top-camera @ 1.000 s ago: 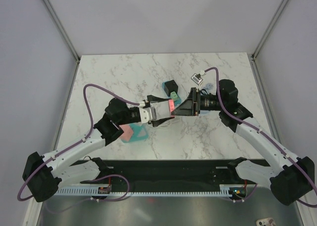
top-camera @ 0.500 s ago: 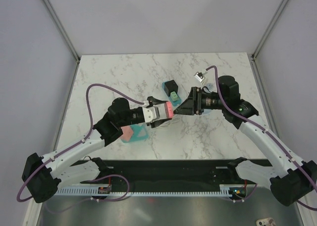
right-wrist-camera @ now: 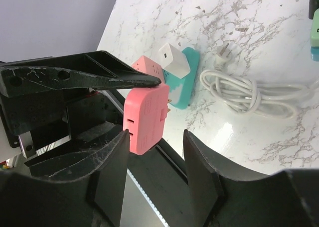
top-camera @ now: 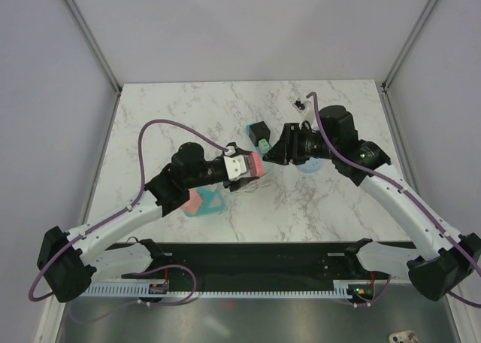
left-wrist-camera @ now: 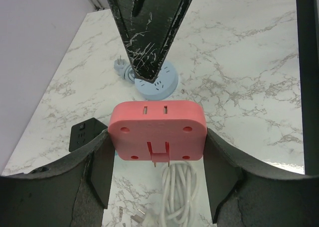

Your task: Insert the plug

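Note:
The plug (left-wrist-camera: 157, 131) is a pink square block with two metal prongs on a fold-out tab. My left gripper (left-wrist-camera: 157, 140) is shut on its sides and holds it above the table. From above, the plug (top-camera: 253, 165) sticks out of the left gripper (top-camera: 242, 168) toward the right gripper (top-camera: 279, 152). In the right wrist view the plug (right-wrist-camera: 145, 118) hangs just past my right gripper (right-wrist-camera: 155, 137), close to its left finger. The right jaws stand open with nothing between them. One right finger (left-wrist-camera: 149, 28) points down above the plug.
A coiled white cable (top-camera: 252, 183) lies under the grippers. A teal power strip (right-wrist-camera: 182, 77) carrying a white charger (right-wrist-camera: 173, 60) lies next to a pink socket block (top-camera: 194, 201). A black cube (top-camera: 260, 130), a green adapter (top-camera: 266, 144) and a round blue socket (left-wrist-camera: 159, 82) sit further back.
The left gripper lowered the plug a little. The right gripper swung back and left to stay facing it, and its wrist turned.

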You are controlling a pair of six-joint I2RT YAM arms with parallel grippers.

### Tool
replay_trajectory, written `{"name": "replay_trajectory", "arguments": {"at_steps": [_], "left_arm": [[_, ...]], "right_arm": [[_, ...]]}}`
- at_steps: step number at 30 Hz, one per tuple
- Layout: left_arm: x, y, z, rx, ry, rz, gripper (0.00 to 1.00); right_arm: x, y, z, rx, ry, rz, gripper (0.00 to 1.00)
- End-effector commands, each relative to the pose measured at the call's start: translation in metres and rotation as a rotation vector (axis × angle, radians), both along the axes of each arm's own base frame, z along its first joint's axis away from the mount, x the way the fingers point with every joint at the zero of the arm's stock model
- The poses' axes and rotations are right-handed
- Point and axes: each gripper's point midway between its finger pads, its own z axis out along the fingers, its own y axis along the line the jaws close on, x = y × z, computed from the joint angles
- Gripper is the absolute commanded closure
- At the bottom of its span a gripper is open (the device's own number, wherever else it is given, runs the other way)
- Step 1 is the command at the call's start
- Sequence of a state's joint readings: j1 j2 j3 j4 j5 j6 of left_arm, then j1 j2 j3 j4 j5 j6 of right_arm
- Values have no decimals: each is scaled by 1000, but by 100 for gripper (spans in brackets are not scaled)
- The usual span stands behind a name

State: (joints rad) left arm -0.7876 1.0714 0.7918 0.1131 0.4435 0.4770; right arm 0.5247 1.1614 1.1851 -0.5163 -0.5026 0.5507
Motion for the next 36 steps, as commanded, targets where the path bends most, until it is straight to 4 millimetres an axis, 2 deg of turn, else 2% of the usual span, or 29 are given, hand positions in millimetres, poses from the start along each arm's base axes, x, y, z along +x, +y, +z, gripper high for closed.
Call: {"name": "replay_trajectory", "arguments": {"at_steps": [1,8,14,16,17,20,23,24,28,29,30,33,34,35,36], "left_arm": [[7,-2,20,-11,-69,15,98],[8,-2,18,-8,-66,18,98],[9,-3,15,-4,-59,18,98],[10,-3,13,1,-55,21,98],[10,-4,13,1,-51,20,98],[10,-3,13,-2,-52,25,98],[11,-2,15,-4,-52,34,98],[12,-1,15,-4,-53,45,98],[12,0,20,-21,-51,50,98],[11,0,21,-28,-45,52,98],[13,1,22,-32,-40,65,98],[17,4,24,-38,-6,108,63],[18,4,27,-41,3,115,42],[18,5,25,-33,12,119,31],[17,8,21,-13,30,127,27]], "right_arm": [[8,3,11,-37,-55,-31,46],[8,17,5,-72,-51,-28,46],[1,40,3,-82,-44,13,46],[0,46,-1,-102,-39,11,47],[-3,50,-10,-128,-21,21,47],[0,47,-23,-196,-10,2,50],[1,44,-33,-261,-13,-25,60],[1,44,-35,-274,-12,-28,69],[7,39,-40,-321,-25,-54,81],[8,38,-41,-331,-28,-54,92],[10,37,-41,-342,-45,-51,97],[23,24,-41,-405,-96,-92,100],[33,16,-37,-439,-139,-94,100],[36,9,-38,-460,-132,-92,100],[50,-4,-40,-488,-129,-119,100]]}}
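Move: The left hand already holds the pink plug between its fingertips, reaching across to the robot's right. The open right hand has the plug about 4 cm to its left, level fore and aft and some 3 cm lower. From the right hand, the white cord bundle lies on the table about 4 cm ahead, 3 cm left and 25 cm below; the green plug is about 16 cm straight ahead and the black block about 20 cm ahead and 1 cm left, both some 23 cm down. The right hand reaches left towards the held plug, about 4 cm in all, then mostly sinks some 3 cm onto it while its fingers tip about 20 degrees further downward, and closes from roughly half open to pinch the plug across its thin sides. The left hand keeps the plug by its ends, easing down and forward by a centimetre or so, its fingers opening at most a hair at the very end. ##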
